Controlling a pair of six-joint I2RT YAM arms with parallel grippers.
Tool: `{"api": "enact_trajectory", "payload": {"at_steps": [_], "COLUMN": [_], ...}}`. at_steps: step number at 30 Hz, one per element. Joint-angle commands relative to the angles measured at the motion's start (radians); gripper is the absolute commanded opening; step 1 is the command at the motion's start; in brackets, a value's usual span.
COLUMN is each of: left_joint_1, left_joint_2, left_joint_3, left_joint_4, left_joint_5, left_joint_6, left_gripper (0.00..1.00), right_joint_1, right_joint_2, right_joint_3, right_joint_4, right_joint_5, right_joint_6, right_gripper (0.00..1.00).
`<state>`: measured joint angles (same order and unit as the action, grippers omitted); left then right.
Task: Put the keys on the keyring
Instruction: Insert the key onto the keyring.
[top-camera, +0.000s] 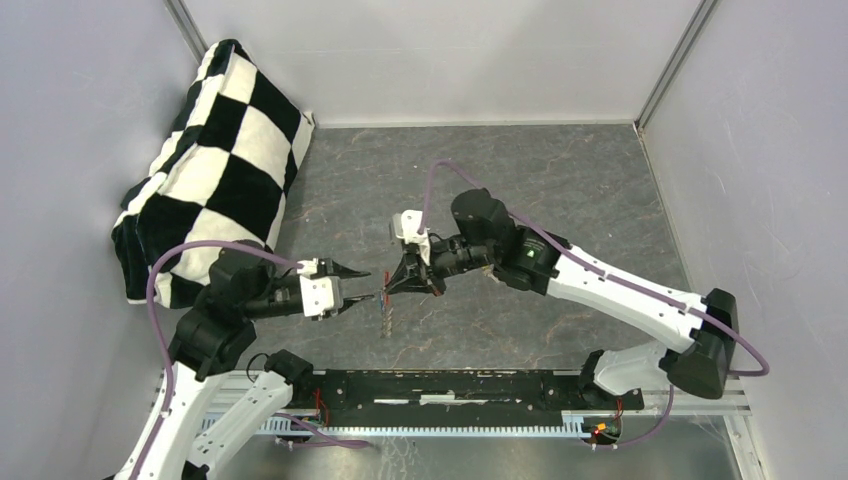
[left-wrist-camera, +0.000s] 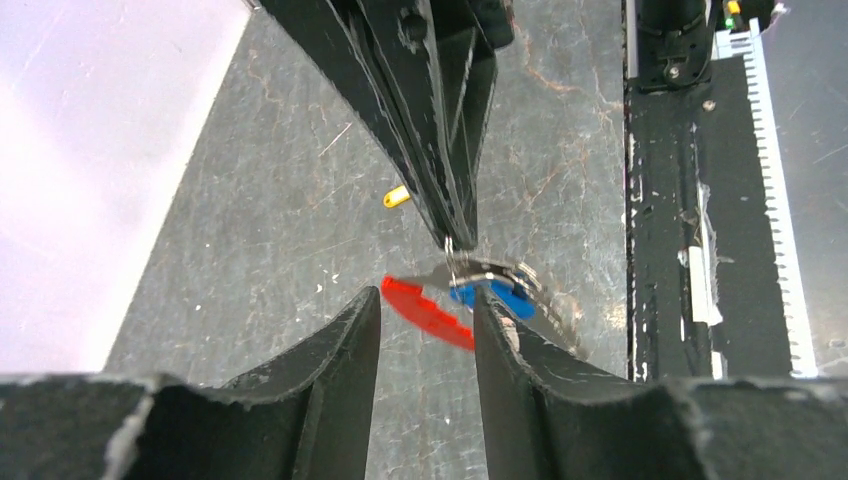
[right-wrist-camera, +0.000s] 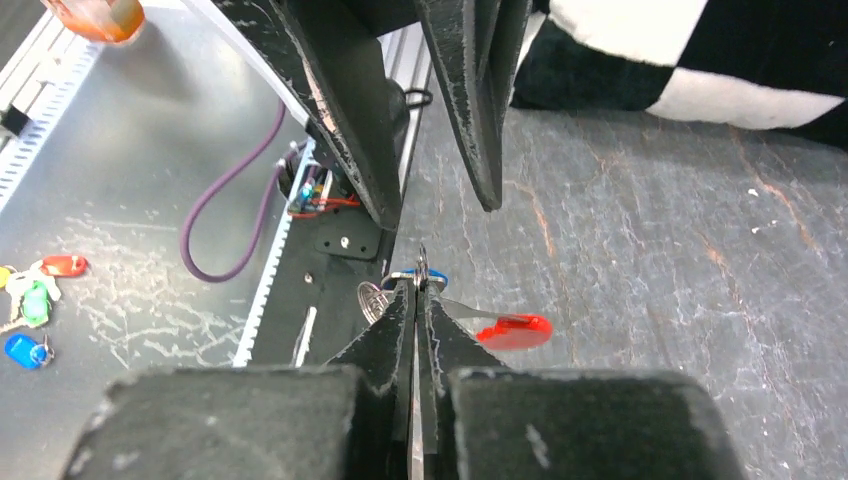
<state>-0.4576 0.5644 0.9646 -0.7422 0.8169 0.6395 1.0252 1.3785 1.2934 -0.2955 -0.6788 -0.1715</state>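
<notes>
My right gripper is shut on the keyring, a thin metal loop seen edge-on that carries a round red piece. A blue-capped key and a grey key hang from the same bunch above the table. A yellow key cap peeks out beside the right gripper's fingers. My left gripper faces the bunch from the left, open. The red piece sits in the gap between its fingers, with one end hidden behind the right finger.
A black-and-white checkered cushion leans in the back left corner. The black mounting rail runs along the near edge, with purple cables beside it. Several coloured key tags lie on the metal sheet beyond the rail. Grey walls close the table in.
</notes>
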Motion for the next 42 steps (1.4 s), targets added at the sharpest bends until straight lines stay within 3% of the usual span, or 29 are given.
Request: {"api": "enact_trajectory", "payload": {"at_steps": [1,10,16,22,30,42], "left_joint_1": [-0.001,-0.001,-0.001,-0.001,-0.001,-0.001], "left_joint_2": [-0.026,-0.028,-0.040,-0.049,-0.046,-0.033], "left_joint_3": [0.038,0.050,0.069,0.074,0.051,0.070], "left_joint_4": [-0.073,0.016,0.065,0.071,0.034,-0.041], "left_joint_5": [-0.031,0.004,-0.007,0.014,0.044,0.031], "left_joint_6": [0.109,0.057,0.055,0.067,0.075,0.212], "left_gripper": [0.46,0.48,0.46,0.35,0.17,0.12], "right_joint_1": [-0.020,-0.027,-0.027,-0.027,-0.030,-0.041], "right_joint_2": [-0.104,-0.098,-0.091,-0.076,-0.081,-0.089], "right_joint_3": [-0.098,-0.169,-0.166,-0.165,-0.201,-0.315], "right_joint_4": [0.374,0.570,0.582,0.593,0.729,1.056], "right_joint_5": [-0.074,-0.140,-0.145,-0.145,-0.129,-0.045], "right_joint_6": [0.156,0.292,0.305,0.318,0.410,0.645], "right_gripper": [0.00,0.00,0.00,0.00,0.00,0.00]}}
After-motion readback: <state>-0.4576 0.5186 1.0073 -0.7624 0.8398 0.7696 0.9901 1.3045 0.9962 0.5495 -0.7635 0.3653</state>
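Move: The blue-capped key hangs by its head from the ring in the right fingertips, the head some 2 cm below that hand and 1 cm back. From the left hand, its half-open fingers facing the right hand, the blue head is about 3 cm to the right, 3 cm lower and 1 cm back; the keyring is 3 cm to the right and 1 cm lower, the red-capped key 3 cm to the right, 4 cm lower and 1 cm ahead. The blue-capped key is carried up to the left fingertips: the right hand keeps its pinch on the ring and rises about 6 cm, drawing slightly back while it rolls some 25 degrees until its fingers are near level. The left hand climbs about 3 cm, sinks back slightly, drifts 1 cm back and closes its half-open fingers on the blue head's edge. ##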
